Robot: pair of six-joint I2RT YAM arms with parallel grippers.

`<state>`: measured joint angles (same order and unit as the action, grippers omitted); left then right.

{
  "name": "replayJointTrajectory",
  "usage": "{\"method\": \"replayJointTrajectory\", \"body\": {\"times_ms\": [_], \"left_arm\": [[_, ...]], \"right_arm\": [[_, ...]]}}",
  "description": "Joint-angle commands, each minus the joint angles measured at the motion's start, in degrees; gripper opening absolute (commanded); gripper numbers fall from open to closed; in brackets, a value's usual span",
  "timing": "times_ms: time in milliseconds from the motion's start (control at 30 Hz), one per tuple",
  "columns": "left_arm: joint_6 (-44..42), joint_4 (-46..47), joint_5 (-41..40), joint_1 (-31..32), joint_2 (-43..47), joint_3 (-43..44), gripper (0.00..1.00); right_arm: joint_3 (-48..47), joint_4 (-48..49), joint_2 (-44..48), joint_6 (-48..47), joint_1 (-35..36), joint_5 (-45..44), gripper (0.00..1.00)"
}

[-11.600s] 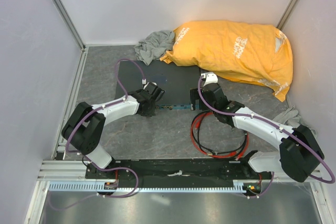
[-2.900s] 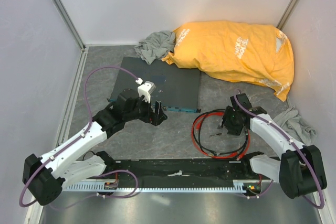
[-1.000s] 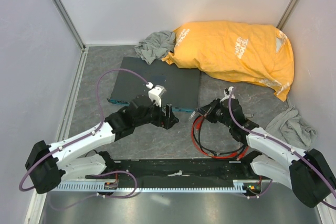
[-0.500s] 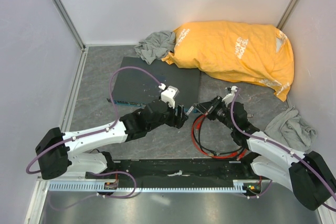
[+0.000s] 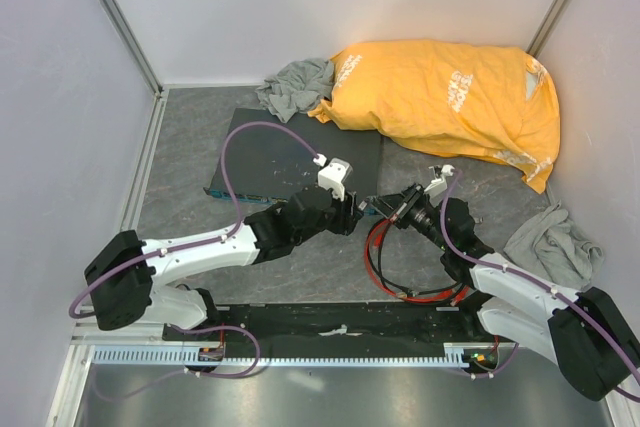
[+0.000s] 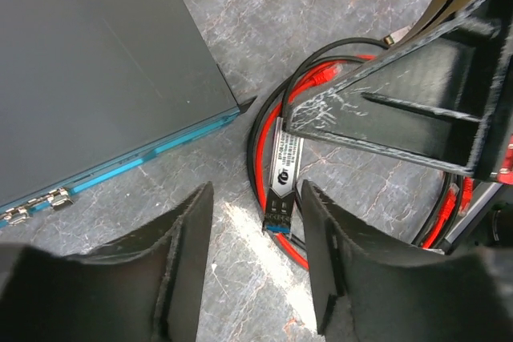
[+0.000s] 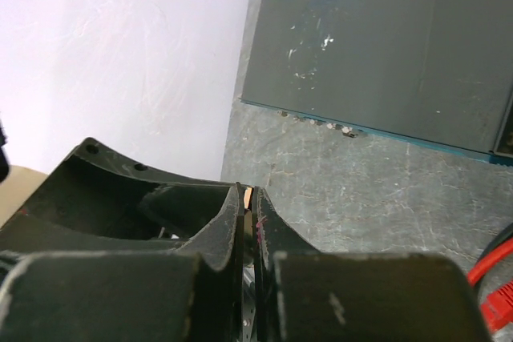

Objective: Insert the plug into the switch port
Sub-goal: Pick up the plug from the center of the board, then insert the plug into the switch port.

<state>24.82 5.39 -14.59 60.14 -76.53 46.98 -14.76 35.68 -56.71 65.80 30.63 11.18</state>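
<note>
My right gripper (image 5: 384,207) is shut on the plug (image 6: 280,182), a flat silver connector with a blue tip, and holds it above the coiled red cable (image 5: 374,247). In the left wrist view the plug's tip sits between the fingers of my open left gripper (image 6: 256,195), nearer the right finger (image 6: 321,230), with a gap on both sides. From above, the left gripper (image 5: 353,215) meets the right one just off the right front corner of the dark grey switch (image 5: 290,152). Its teal front edge (image 6: 120,167) carries the ports. In the right wrist view the gripper (image 7: 248,198) is pressed tight and the switch (image 7: 385,38) lies ahead.
A large orange bag (image 5: 450,97) lies behind and to the right of the switch. One grey cloth (image 5: 295,82) is at the back and another (image 5: 550,247) by the right wall. A black cable (image 6: 337,44) loops with the red cable (image 6: 298,255). Walls enclose three sides.
My left arm has swung right, from beside the switch's front edge up to the right gripper, and its jaws have opened around the plug's tip. The right gripper has turned, risen a little and shut on the plug.
</note>
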Motion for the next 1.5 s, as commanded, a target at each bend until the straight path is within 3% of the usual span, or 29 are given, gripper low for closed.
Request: {"method": "replayJointTrajectory", "body": {"times_ms": [0, 167, 300, 400, 467, 567, 600, 700, 900, 1133, 1300, 1467], "left_arm": [[-1.35, 3.14, 0.26, 0.15, -1.07, 2.33, 0.52], [-1.09, 3.22, 1.05, 0.24, -1.43, 2.68, 0.39], [-1.00, 3.14, 1.67, 0.15, -1.51, 2.68, 0.23], [-1.18, 2.70, 2.11, 0.15, -1.60, 2.68, 0.02], [-1.53, 1.56, 1.85, 0.15, -1.43, 2.68, 0.01], [-2.40, -1.25, -0.26, 0.15, -0.20, 2.24, 0.02], [-2.93, -2.13, -1.13, 0.07, 0.24, 2.06, 0.02], [-3.20, -7.47, -5.61, -0.02, 2.70, 1.27, 0.02], [-0.83, -19.53, -12.91, -2.82, 7.44, -2.15, 0.02], [0.15, -18.67, -11.53, -12.58, 11.49, -11.47, 0.02], [-0.47, -12.26, -7.13, -20.40, 10.44, -15.95, 0.02], [-1.26, -8.47, -5.71, -22.78, 5.97, -15.78, 0.01]], "right_arm": [[0.35, 4.66, 0.46, 0.47, 0.22, 1.56, 0.01], [0.96, 5.36, 0.72, 1.08, 0.22, 1.48, 0.01], [1.23, 5.54, 0.72, 1.00, 0.22, 1.48, 0.01], [1.06, 5.63, 0.37, 0.73, 0.22, 1.48, 0.02], [0.79, 5.71, -0.24, -0.23, 0.13, 1.39, 0.06], [-0.87, 4.75, -1.82, -3.21, 0.13, 1.13, 0.25], [-1.75, 3.88, -2.35, -4.44, 0.13, 1.21, 0.38], [-6.93, -4.54, -4.55, -11.99, 0.13, -1.94, 0.60], [-20.55, -18.88, -10.70, -29.82, -0.13, -8.70, 0.97], [-31.28, -23.29, -21.06, -37.23, -0.05, -12.76, 0.98], [-28.84, -21.36, -21.96, -37.76, -0.05, -11.62, 0.98], [-26.55, -20.74, -20.81, -38.29, 0.13, -12.76, 0.98]]}}
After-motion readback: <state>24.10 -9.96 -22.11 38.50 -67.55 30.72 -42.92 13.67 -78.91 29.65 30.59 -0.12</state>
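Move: The plug is still in the right fingertips; its middle lies about 2 cm ahead of the left hand point, 3 cm to its right and 1 cm below, between the open left fingers. From the right hand it is about 1 cm back, 2 cm left and 1 cm up. The switch's ports lie some 10 cm ahead of the left hand, 16 cm left and 14 cm below; the cable loop sits 18 cm right of that hand, 1 cm back and 16 cm below. The plug changes hands in the air: the left fingers close on its blue-ended part while the right hand holds still, then the right fingers open wide and clear it, heading forward about 10 cm with a roll. The left hand, keeping its pinch, carries the plug some 20 cm left and 11 cm down towards the ports, swinging counter-clockwise and rolling its left side up. ##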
